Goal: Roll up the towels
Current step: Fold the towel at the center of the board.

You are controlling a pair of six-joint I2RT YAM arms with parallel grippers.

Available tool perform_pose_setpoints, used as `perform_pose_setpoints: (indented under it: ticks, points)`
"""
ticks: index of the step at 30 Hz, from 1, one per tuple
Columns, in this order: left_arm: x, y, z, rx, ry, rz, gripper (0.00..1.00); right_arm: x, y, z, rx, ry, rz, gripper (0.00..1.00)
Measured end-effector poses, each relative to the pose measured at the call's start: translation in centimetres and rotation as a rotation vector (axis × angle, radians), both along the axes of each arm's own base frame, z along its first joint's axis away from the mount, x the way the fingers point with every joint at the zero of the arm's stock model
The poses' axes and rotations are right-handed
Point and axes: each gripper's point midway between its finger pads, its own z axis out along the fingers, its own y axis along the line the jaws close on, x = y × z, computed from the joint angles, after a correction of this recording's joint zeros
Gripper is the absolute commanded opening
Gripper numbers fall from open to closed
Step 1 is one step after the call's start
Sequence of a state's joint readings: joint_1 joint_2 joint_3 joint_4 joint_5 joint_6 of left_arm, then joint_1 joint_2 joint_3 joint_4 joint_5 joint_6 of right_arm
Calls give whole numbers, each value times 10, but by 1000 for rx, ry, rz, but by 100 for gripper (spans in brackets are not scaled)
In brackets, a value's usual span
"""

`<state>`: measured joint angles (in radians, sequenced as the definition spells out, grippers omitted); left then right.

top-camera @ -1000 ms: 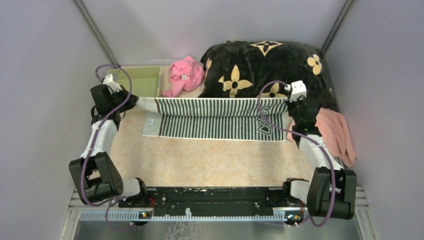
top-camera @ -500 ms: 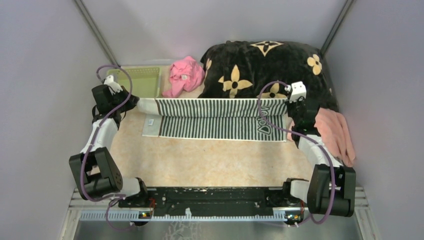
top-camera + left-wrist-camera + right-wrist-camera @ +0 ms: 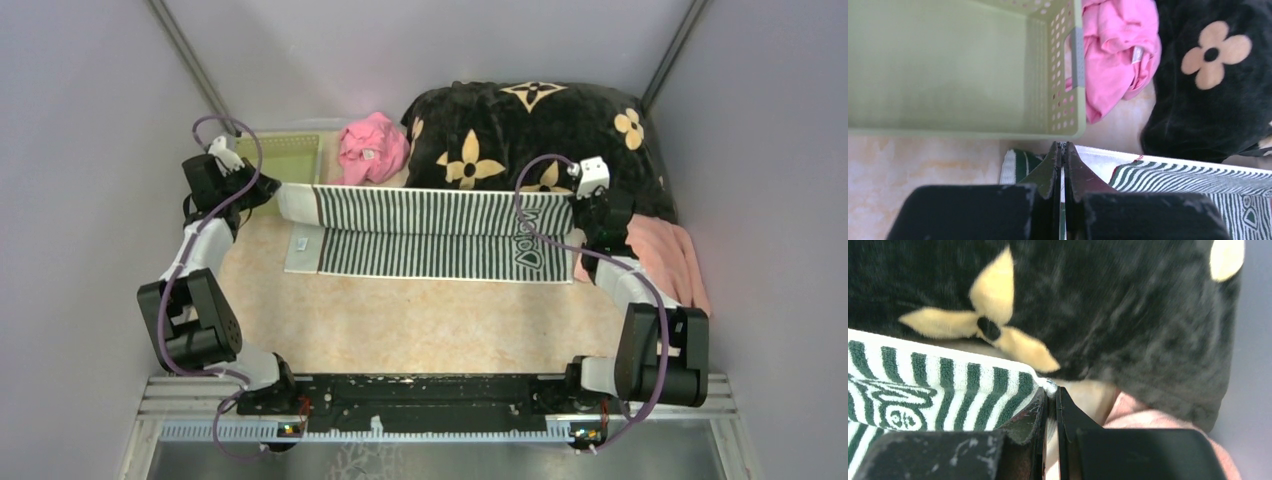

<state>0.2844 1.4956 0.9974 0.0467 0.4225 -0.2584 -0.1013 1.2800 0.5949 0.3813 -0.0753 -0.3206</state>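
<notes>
The dark green and white striped towel [image 3: 430,230] hangs stretched between my two grippers, its far edge lifted, its near part lying on the tan table. My left gripper [image 3: 268,190] is shut on the towel's far left corner [image 3: 1098,157]. My right gripper [image 3: 578,205] is shut on its far right corner [image 3: 1048,386]. The pale salmon-pink towel [image 3: 670,260] lies bunched at the right, beside my right arm; it also shows in the right wrist view [image 3: 1143,412].
A big black blanket with tan flowers [image 3: 530,130] fills the back right. A pale green perforated basket [image 3: 285,160] stands at back left, with a bright pink cloth [image 3: 372,148] beside it. The enclosure walls stand close on both sides.
Both grippers have carried the towel's lifted edge farther back, toward the basket and blanket. The towel's near part has stayed in place.
</notes>
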Motion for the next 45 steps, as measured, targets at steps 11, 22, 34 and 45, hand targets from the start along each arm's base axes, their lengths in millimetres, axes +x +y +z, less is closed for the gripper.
perform_pose_setpoints:
  ticks: [11,22,34,45]
  points:
    - [21,-5,51,8,-148,-59,0,31,-2,57,-46,-154,21,0]
    - [10,-8,21,-11,-96,-64,0,10,-6,17,-54,-82,-4,0]
    - [-33,-3,-16,-42,-10,13,0,-24,-8,6,-7,-59,-64,0]
    - [-64,-2,-45,-61,78,89,1,-57,-6,-25,58,21,-109,3]
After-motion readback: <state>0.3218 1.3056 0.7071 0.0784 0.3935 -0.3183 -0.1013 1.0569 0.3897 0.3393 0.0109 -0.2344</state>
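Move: Both hands hold the corners of the towel's raised far edge. From the left hand, the lying part's near left corner is about 16 cm back, 2 cm left and 15 below; the green basket is 5 cm ahead, 7 left, the pink cloth 9 ahead, 14 right. From the right hand, the near right corner is about 15 cm back, 3 right; the black pillow lies 12 ahead, 3 left, the salmon towel 11 back, 20 right. Both gripping hands flick the towel's edge 5 cm up-forward, then sweep roughly 9 cm back and down. ##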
